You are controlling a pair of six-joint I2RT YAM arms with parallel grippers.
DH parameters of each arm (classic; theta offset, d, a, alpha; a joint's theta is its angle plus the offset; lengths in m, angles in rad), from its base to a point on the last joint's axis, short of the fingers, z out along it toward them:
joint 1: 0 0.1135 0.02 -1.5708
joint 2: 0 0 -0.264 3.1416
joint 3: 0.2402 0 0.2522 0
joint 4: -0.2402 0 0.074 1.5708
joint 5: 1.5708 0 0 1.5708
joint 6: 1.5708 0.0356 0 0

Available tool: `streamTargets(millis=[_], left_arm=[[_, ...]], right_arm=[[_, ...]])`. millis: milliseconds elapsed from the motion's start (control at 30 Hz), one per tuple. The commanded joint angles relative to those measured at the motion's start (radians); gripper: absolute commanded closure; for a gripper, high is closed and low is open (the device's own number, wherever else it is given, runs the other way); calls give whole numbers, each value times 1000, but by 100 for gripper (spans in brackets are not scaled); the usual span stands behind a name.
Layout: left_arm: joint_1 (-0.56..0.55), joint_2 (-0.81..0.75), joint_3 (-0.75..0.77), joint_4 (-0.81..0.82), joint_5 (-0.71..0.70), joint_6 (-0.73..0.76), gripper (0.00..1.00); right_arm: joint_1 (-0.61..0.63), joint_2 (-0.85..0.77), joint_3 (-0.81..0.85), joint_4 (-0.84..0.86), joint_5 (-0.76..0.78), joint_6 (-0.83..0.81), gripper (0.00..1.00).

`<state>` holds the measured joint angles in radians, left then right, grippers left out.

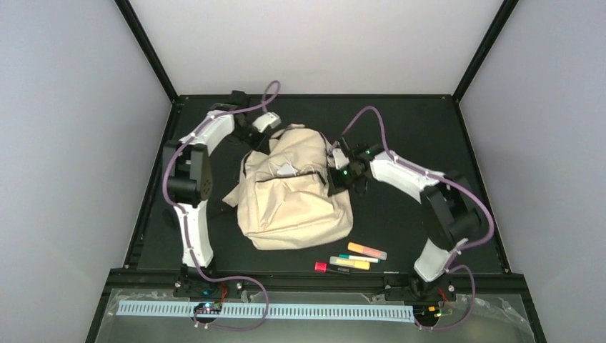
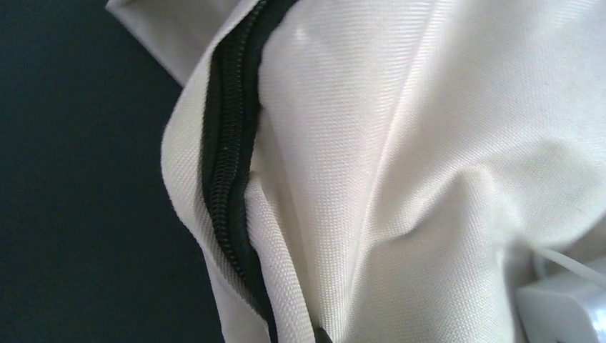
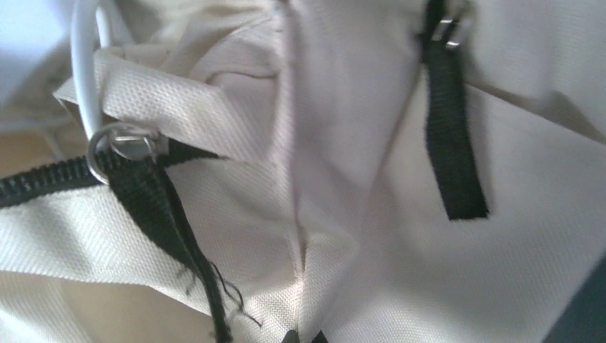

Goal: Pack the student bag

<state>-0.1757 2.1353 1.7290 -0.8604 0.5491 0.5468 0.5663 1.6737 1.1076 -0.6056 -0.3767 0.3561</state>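
Observation:
The student bag (image 1: pixel 293 207), cream fabric with dark zippers, lies in the middle of the black table. My left gripper (image 1: pixel 275 137) is at its far left top corner. In the left wrist view the gripper (image 2: pixel 318 337) is shut on a fold of the bag's fabric (image 2: pixel 400 143) beside a dark zipper (image 2: pixel 225 164). My right gripper (image 1: pixel 334 166) is at the bag's right edge. In the right wrist view it (image 3: pixel 304 337) pinches a ridge of the bag (image 3: pixel 357 214), shut. A ring zipper pull (image 3: pixel 118 143) and a black pull tab (image 3: pixel 450 143) lie close by.
A white charger with cable (image 1: pixel 287 170) sits at the bag's front pocket zipper, and its block (image 2: pixel 564 307) shows in the left wrist view. On the table near the front lie an orange highlighter (image 1: pixel 366 250), a yellow-green marker (image 1: pixel 350 262) and a small red item (image 1: pixel 321 266).

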Motion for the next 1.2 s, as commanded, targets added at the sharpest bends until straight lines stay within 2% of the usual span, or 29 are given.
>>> streamTargets(millis=[0, 100, 167, 200, 267, 333, 400, 467, 500, 533, 600, 700, 767, 900, 933, 1033, 1167], left_arm=[[110, -166, -128, 51, 13, -44, 98], [152, -296, -279, 70, 48, 11, 96], [151, -397, -420, 86, 101, 77, 84], [146, -461, -493, 88, 128, 115, 79], [130, -545, -610, 65, 157, 182, 67], [128, -619, -681, 12, 152, 238, 49], [132, -695, -716, -68, 102, 285, 32], [148, -778, -731, -131, 72, 328, 18], [157, -817, -731, -152, 59, 346, 6], [163, -844, -725, -170, 47, 354, 2], [165, -912, -684, -202, 14, 363, 1], [174, -906, -602, -185, -31, 316, 1], [183, -848, -548, -102, -76, 238, 1], [201, -590, -381, 29, -144, 65, 1], [208, -531, -333, 40, -144, 29, 1], [235, -372, -227, 81, -126, -44, 1], [237, -229, -183, 35, -49, -33, 1]], right_arm=[[-50, 158, 249, 144, 107, -80, 99], [-83, 287, 482, 119, 191, -121, 99], [-95, 400, 682, 68, 202, -158, 97], [-98, 458, 789, 28, 197, -174, 93], [-98, 577, 1009, -58, 188, -208, 80], [-100, 625, 1195, -127, 211, -230, 63], [-101, 608, 1236, -159, 251, -256, 47], [-102, 536, 1160, -155, 301, -280, 36], [-103, 484, 1098, -147, 322, -286, 34], [-102, 429, 1016, -138, 336, -289, 33], [-100, 318, 842, -119, 337, -283, 31], [-93, 156, 557, -68, 310, -222, 30], [-81, 55, 370, -6, 280, -175, 27], [-54, -55, 144, 50, 266, -84, 3], [-50, -74, 99, 69, 250, -63, 1], [-45, -109, -12, 141, 206, -17, 0], [-46, -68, -46, 171, 212, -27, 4]])
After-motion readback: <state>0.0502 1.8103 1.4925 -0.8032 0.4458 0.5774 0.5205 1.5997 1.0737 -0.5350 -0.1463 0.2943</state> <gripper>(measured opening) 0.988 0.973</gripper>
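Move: Both hands are already shut on the bag. Its middle is about 12 cm back and 10 cm right of the left hand, and about 12 cm left of and level with the right hand, slightly lower. The charger in the pocket is roughly 6 cm back and 8 cm right of the left hand. From the right hand, the front pocket's zipper pull is about 5 cm ahead and 5 cm left; the highlighters lie some 21 cm back, 5 cm right. Forward sweeps the right hand, some 26 cm and rising, dragging the bag's right edge away, while the left hand pulls its edge left, then back, so the bag is swung counter-clockwise. Both let go and open wide. The left hand lifts and comes forward again to the bag's new left edge; the right comes back and down to its right edge. ##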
